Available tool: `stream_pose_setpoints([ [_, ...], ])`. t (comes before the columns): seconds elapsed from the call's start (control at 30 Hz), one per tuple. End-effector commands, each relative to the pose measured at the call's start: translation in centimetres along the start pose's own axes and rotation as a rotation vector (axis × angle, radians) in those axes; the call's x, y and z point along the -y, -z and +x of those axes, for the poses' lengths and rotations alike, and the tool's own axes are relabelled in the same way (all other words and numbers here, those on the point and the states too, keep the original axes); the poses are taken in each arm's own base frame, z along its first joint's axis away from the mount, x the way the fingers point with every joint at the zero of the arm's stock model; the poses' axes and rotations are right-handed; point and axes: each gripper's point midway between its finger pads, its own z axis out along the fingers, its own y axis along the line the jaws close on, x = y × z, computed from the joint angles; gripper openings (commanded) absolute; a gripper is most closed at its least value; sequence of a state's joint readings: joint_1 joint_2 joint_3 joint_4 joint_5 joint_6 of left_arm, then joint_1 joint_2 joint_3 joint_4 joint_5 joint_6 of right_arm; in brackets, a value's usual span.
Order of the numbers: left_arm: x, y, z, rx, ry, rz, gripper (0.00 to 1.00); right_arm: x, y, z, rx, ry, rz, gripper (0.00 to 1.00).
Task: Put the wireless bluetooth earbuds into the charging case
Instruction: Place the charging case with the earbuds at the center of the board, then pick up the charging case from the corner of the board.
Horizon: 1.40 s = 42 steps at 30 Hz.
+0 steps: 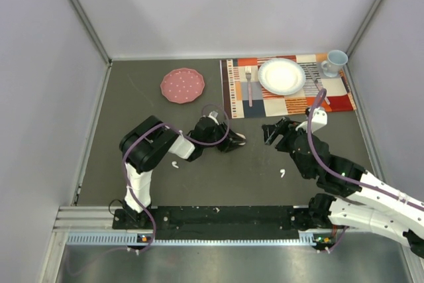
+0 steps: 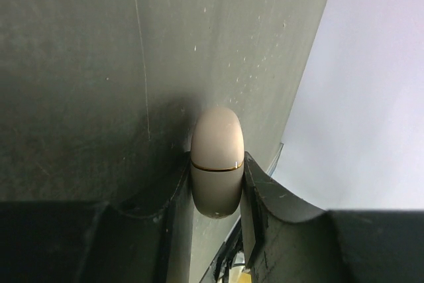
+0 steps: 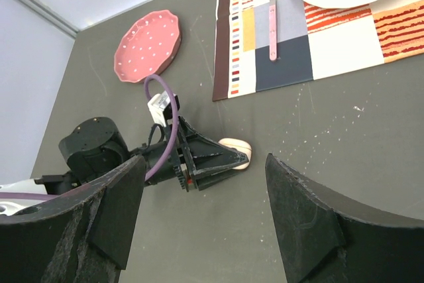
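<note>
My left gripper (image 1: 233, 141) is shut on a beige oval charging case (image 2: 216, 137), its lid closed along a thin gold seam, held low over the dark table. The case also shows in the right wrist view (image 3: 236, 153), at the tip of the left gripper. My right gripper (image 1: 273, 132) is open and empty, a short way right of the case, its jaws spread wide (image 3: 205, 164). One tiny white earbud (image 1: 175, 164) lies on the table by the left arm. Another earbud (image 1: 281, 173) lies near the right arm. No other earbuds show.
A pink dotted plate (image 1: 182, 85) sits at the back left. A patterned placemat (image 1: 285, 101) at the back right carries a white plate (image 1: 281, 75), a fork (image 1: 249, 84) and a cup (image 1: 334, 62). Grey walls enclose the table.
</note>
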State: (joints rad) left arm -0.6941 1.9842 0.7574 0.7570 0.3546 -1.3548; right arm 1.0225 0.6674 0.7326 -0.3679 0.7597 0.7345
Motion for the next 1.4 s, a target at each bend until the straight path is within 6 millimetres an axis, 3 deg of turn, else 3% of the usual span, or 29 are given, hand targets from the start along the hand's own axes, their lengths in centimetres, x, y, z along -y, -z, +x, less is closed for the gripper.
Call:
stream_pose_setpoints([
  [0.0,0.1,0.1,-0.3,0.012,0.014,-0.007,0.28,0.8,0.0,-0.7,0.031,-0.004,0.025,0.73],
  [0.23,-1.2,1.0,0.2,-0.002,0.009,-0.072,0.41,0.8,0.1,-0.8,0.037,-0.011,0.028,0.73],
  [0.3,-1.8,1.4,0.3,-0.002,-0.003,-0.1,0.57,0.8,0.0,-0.7,0.035,-0.009,0.031,0.73],
  [0.37,-1.9,1.9,0.5,-0.005,-0.024,-0.112,0.63,0.7,-0.1,-0.6,0.029,-0.009,0.027,0.73],
  [0.6,-3.4,4.2,1.3,-0.002,-0.047,-0.157,0.65,0.5,-0.2,-0.5,0.022,-0.015,0.029,0.73],
  [0.67,-3.0,5.2,1.4,0.01,-0.08,-0.148,0.65,0.5,-0.3,-0.3,0.019,-0.018,0.031,0.73],
  [0.7,-3.9,5.9,1.8,0.006,-0.088,-0.174,0.65,0.6,-0.3,-0.2,0.017,-0.017,0.032,0.73],
  [0.73,-2.8,6.6,1.8,0.015,-0.115,-0.151,0.65,0.6,-0.4,-0.1,0.015,-0.02,0.034,0.73],
  [0.9,-1.0,9.4,0.9,0.051,-0.377,-0.174,0.64,0.2,-0.8,0.5,-0.006,-0.003,0.031,0.73],
  [0.97,-0.5,12.0,0.1,0.084,-0.508,-0.244,0.64,-0.3,-1.0,0.7,-0.023,0.014,0.014,0.73],
  [1.0,-0.9,13.2,-1.7,0.167,-0.556,-0.321,0.65,-0.4,-1.0,0.8,-0.028,0.019,0.013,0.73],
  [1.03,0.4,14.9,-2.4,0.217,-0.609,-0.329,0.66,-0.6,-1.1,1.0,-0.036,0.021,0.008,0.73],
  [1.07,-1.0,17.0,-3.1,0.223,-0.685,-0.453,0.67,-0.6,-1.1,1.0,-0.038,0.021,0.005,0.74],
  [1.1,-1.6,19.1,-5.4,0.333,-0.719,-0.573,0.71,-0.7,-1.2,1.2,-0.045,0.025,0.002,0.74],
  [1.13,-1.3,21.1,-6.3,0.39,-0.729,-0.622,0.75,-0.8,-1.2,1.3,-0.05,0.026,-0.001,0.74],
  [1.17,-3.0,23.3,-6.6,0.397,-0.715,-0.728,0.86,-0.8,-1.3,1.4,-0.052,0.028,-0.003,0.74],
  [1.23,-4.4,26.8,-8.4,0.492,-0.622,-0.822,0.91,-1.0,-1.5,1.6,-0.056,0.027,-0.01,0.74],
  [1.37,-8.2,30.4,-8.9,0.556,-0.471,-0.896,0.94,-1.3,-1.7,1.9,-0.062,0.036,-0.02,0.74],
])
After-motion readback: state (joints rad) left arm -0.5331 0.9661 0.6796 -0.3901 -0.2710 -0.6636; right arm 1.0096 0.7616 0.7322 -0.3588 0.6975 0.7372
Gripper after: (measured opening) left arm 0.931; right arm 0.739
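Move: The closed charging case is already down near the centre of the board, still pinched in the left hand, its middle about at the finger pads. From that hand, a loose earbud lies some 22 cm to the left and 9 cm back, and the pink plate about 20 cm left and 24 cm ahead, both a centimetre or two lower. From the right hand, the case is roughly 7 cm ahead, 10 cm to the left and 22 cm below. The left hand spreads its fingers to let go of the charging case and draws off it low and slowly, back and to the left by about 8 cm, before lifting some 10 cm in a quickening sweep left that ends about 24 cm left of the case, the fingers opening almost fully and swinging from pointing right to pointing forward and down. Late on, the open, empty right hand eases about 3 cm down and left towards the case, touching nothing. ##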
